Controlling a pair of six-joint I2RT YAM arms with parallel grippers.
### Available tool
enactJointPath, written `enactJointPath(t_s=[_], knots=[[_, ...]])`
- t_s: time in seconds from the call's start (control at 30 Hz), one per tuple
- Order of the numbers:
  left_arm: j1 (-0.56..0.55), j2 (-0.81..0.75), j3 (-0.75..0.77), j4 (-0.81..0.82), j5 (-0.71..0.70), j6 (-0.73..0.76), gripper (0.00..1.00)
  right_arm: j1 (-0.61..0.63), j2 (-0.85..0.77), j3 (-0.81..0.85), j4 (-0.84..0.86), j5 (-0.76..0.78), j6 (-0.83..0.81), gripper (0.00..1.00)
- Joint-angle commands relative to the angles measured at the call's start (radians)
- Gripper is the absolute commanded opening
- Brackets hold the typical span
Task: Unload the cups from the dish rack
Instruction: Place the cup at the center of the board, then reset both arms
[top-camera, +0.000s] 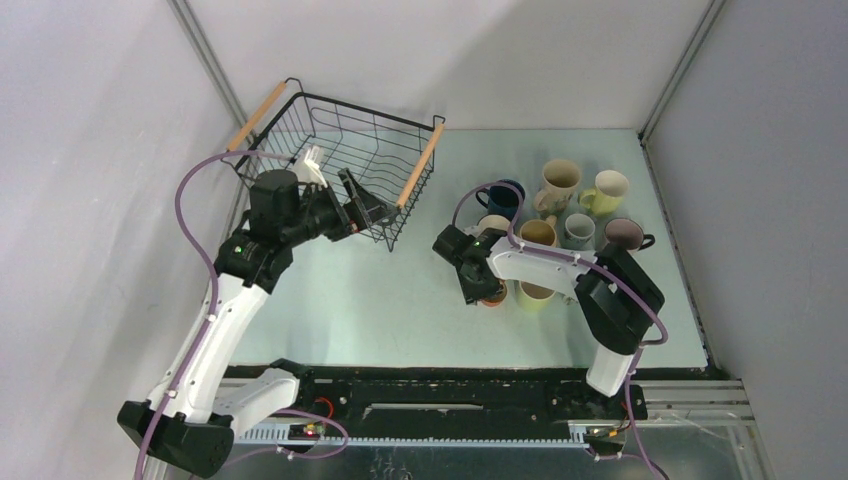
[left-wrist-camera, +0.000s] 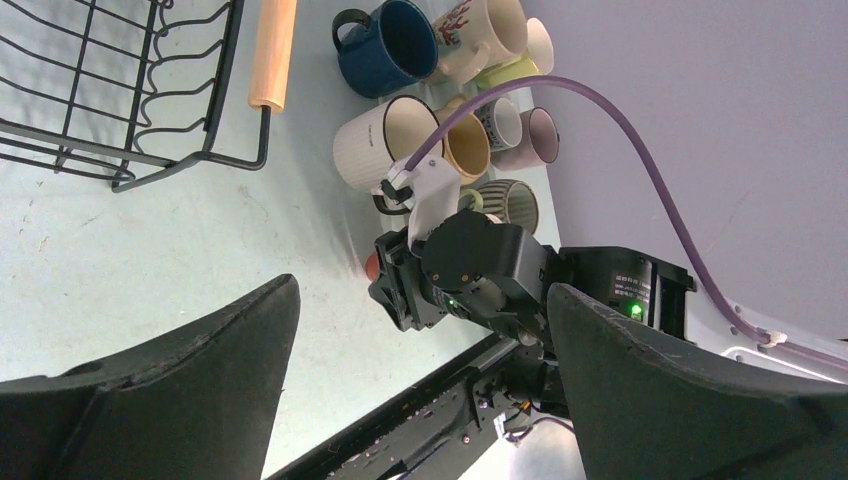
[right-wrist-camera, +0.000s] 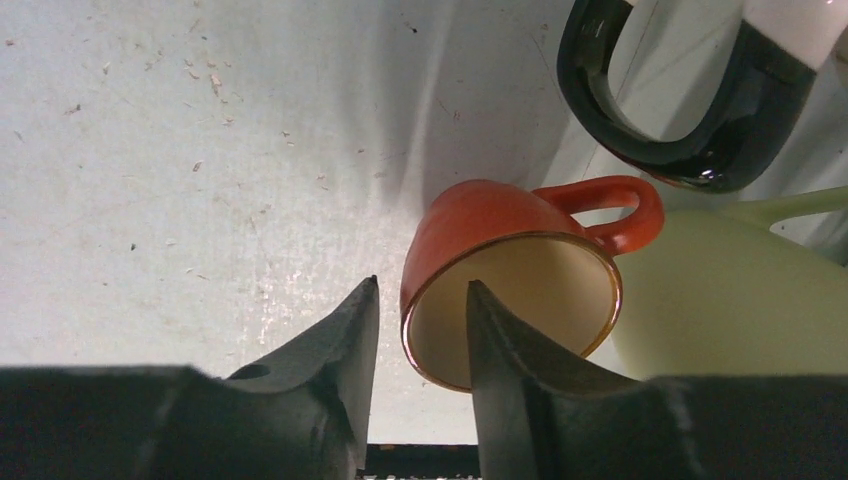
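The black wire dish rack (top-camera: 418, 165) with wooden handles stands at the back left. My left gripper (top-camera: 355, 205) hovers over its near right corner, wide open and holding nothing (left-wrist-camera: 422, 290). The arm hides part of the rack's inside. Several cups stand grouped on the right, among them navy (top-camera: 503, 198), tall cream (top-camera: 560, 182) and mauve (top-camera: 625, 233). An orange cup (right-wrist-camera: 480, 225) stands on the table at the near left of the group. My right gripper (right-wrist-camera: 420, 285) straddles its rim, one finger inside and one outside, with a gap to the wall.
A pale green cup (right-wrist-camera: 720, 290) touches the orange one on its right, and a dark cup handle (right-wrist-camera: 600, 110) is just behind. The rack's wooden handle (left-wrist-camera: 272, 50) lies near the navy cup (left-wrist-camera: 395, 45). Grey walls close in on both sides.
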Motion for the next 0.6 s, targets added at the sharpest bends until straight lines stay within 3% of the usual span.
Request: enactJointPath(t_s=[0.0,0.3,0.57], knots=[[-0.007,-0.005,0.05,0.014,0.004,0.018,1.0,-0.001,-0.079,0.006,-0.01,-0.017,-0.014,0.47],[-0.008,-0.015,0.054,0.015,0.015,0.038,1.0,0.002,-0.232,0.06,-0.057,-0.057,-0.013,0.56],[-0.032,-0.042,0.047,0.013,-0.015,0.087,1.0,-0.011,-0.461,0.078,-0.006,-0.102,-0.018,0.84]])
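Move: The red cup already stands on the board, its near wall between the right hand's parted fingertips: its middle is about 3 cm to that hand's right, level fore and aft, and 1 cm lower. The white mug stands some 11 cm ahead of the cup, the tan mug about 12 cm ahead and 9 cm right of it, and the pale green cup about 9 cm to its right. From the left hand, the red cup lies roughly 22 cm right, 5 cm back and 28 cm down. The red cup is left standing as the right hand draws its fingers, one inside the cup and one outside, straight up off the cup's left wall, slowly at first and then faster, about 11 cm in all. The already parted fingers spread on to nearly wide open, and the wrist tilts some 20 degrees, swinging the fingertips to the left and a little forward. ##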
